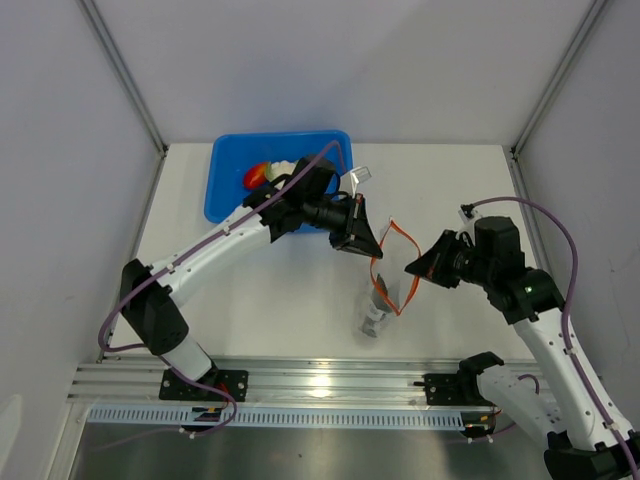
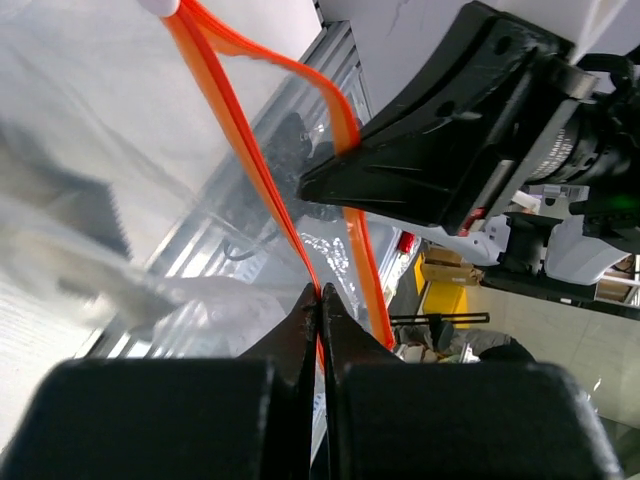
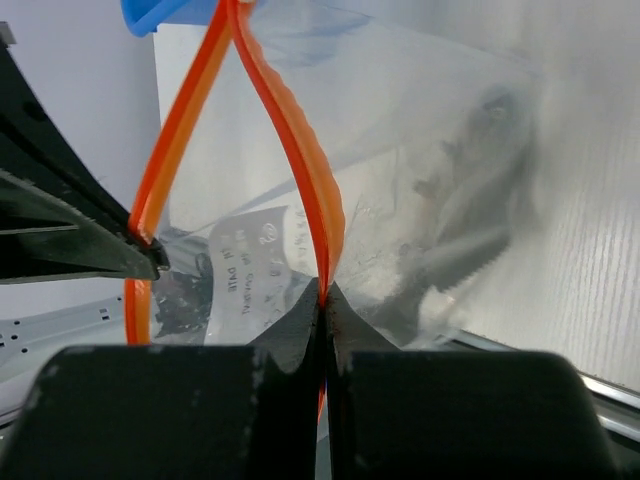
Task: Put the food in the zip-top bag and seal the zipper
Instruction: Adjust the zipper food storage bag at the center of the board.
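The clear zip-top bag (image 1: 392, 285) hangs mouth-up between my two grippers at mid-table. Its orange zipper (image 1: 390, 230) is pulled apart into two lips. My left gripper (image 1: 366, 246) is shut on one lip (image 2: 250, 150), and in its wrist view the fingertips pinch the strip. My right gripper (image 1: 412, 270) is shut on the other lip (image 3: 300, 150). No food lies inside the bag yet. A red pepper (image 1: 256, 174) and white cauliflower (image 1: 283, 168) sit in the blue tub (image 1: 225, 190), partly hidden by the left arm.
The blue tub stands at the back left against the rear wall, and its corner (image 3: 150, 12) shows in the right wrist view. White enclosure walls close off the sides. An aluminium rail (image 1: 320, 385) runs along the near edge by the arm bases.
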Action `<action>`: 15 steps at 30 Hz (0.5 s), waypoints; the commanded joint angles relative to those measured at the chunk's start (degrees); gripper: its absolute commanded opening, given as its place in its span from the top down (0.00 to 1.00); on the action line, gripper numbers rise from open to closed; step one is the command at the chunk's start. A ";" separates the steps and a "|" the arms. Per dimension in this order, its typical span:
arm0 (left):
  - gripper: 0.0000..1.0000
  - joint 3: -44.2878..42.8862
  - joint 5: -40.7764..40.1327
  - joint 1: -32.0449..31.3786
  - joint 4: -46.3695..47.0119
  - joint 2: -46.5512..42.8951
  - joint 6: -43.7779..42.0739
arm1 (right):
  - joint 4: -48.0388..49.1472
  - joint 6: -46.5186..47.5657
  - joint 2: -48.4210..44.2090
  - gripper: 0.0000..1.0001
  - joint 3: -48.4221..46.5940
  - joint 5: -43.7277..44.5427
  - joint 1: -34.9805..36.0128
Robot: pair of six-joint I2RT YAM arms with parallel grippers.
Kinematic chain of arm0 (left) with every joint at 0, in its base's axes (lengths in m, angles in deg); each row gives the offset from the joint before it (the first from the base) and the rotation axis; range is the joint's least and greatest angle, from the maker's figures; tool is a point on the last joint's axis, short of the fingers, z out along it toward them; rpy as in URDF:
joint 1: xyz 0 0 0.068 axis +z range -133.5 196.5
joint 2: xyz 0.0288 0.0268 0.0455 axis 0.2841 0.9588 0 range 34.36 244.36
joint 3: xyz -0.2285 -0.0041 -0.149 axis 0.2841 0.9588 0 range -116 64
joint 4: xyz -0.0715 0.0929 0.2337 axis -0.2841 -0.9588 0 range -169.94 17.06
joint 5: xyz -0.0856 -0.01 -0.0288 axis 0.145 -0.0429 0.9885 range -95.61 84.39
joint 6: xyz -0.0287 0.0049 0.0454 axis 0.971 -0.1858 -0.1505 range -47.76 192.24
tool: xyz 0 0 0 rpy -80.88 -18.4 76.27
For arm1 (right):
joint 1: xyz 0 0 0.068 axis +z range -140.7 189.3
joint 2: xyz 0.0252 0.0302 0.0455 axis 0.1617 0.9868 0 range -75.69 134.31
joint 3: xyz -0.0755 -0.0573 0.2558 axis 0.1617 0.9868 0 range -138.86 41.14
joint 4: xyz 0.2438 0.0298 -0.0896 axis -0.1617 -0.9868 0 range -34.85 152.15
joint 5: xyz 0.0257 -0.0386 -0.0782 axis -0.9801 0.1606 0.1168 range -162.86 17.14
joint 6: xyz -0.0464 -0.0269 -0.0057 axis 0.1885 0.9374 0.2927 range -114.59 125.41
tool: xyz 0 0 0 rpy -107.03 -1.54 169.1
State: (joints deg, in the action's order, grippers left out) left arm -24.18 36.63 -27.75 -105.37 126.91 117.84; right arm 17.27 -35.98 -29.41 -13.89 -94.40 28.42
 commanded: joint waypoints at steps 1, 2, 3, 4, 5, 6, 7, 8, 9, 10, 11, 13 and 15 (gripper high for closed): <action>1.00 -0.67 1.27 -0.31 -0.09 -1.41 0.36 | -1.51 2.10 -1.28 1.00 -4.30 2.64 0.13; 0.99 -0.68 1.27 -0.31 -0.18 -1.32 0.28 | -1.87 2.36 -1.11 1.00 -4.56 3.08 0.13; 0.99 -0.76 1.35 -0.31 -0.44 -0.97 0.19 | -2.48 2.62 -1.11 1.00 -4.83 3.52 0.13; 0.96 -0.85 1.27 -0.31 -0.88 -0.80 0.10 | -2.66 2.71 -1.02 1.00 -4.83 3.52 0.13; 0.90 -0.94 1.18 -0.31 -1.06 -0.80 -0.34 | -2.84 2.71 -1.02 1.00 -4.74 3.61 0.13; 0.68 -0.94 0.14 -0.31 -1.41 -1.14 -0.69 | -3.02 2.80 -0.93 1.00 -4.65 3.70 0.05; 0.60 -0.94 -0.57 -0.31 -1.76 -1.58 -1.21 | -3.54 2.80 -1.02 1.00 -4.65 3.87 0.13; 0.55 -1.03 -1.27 -0.22 -1.85 -2.02 -2.61 | -3.81 2.89 -0.93 1.00 -4.65 4.14 0.13; 0.44 -1.03 -3.20 -0.14 -2.03 -2.63 -3.23 | -4.24 3.15 -1.02 1.00 -4.74 4.40 0.13; 0.38 -1.20 -4.17 -0.05 -2.46 -3.42 -4.55 | -4.94 3.68 -1.02 1.00 -4.83 4.84 0.05; 0.33 -1.99 -4.88 0.30 -3.16 -3.69 -5.08 | -5.39 3.94 -1.11 1.00 -5.00 5.10 0.05; 0.25 -2.78 -6.64 0.92 -4.13 -4.31 -6.31 | -6.27 4.38 -0.93 1.00 -5.00 5.63 -0.04; 0.09 -3.92 -7.87 2.06 -5.36 -4.57 -6.93 | -6.79 4.38 -0.93 1.00 -4.92 5.63 -0.04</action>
State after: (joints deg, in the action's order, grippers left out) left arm -24.44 32.00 -27.09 -109.19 125.93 113.73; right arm 11.89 -33.07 -29.98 -16.47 -90.09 28.42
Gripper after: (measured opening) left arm 0.862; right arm 0.003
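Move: The left fingers are shut on the bag's left rim: the middle of the open bag mouth lies about 4 cm to this hand's right, 2 cm back and 2 cm lower. The fish, inside the bag, hangs some 14 cm below, 5 cm back and 2 cm right; the blue tray's middle is about 25 cm ahead, 23 cm left and 25 cm down. From the right hand, pinching the opposite rim, the mouth's middle is 3 cm left, level ahead and 2 cm up, the fish 5 cm left, 3 cm back and 10 cm down. The left hand lets go of the bag's left rim: staying almost in place at first, it spreads its fingers nearly fully, then eases away from the rim by about 1.5 cm to the left and forward, sinking a centimetre and turning its wrist about 5 degrees. The right hand keeps its pinch on the opposite rim throughout and draws it about 1.5 cm to the right, bobbing up a centimetre or so and sinking back, so that it alone carries the bag. ##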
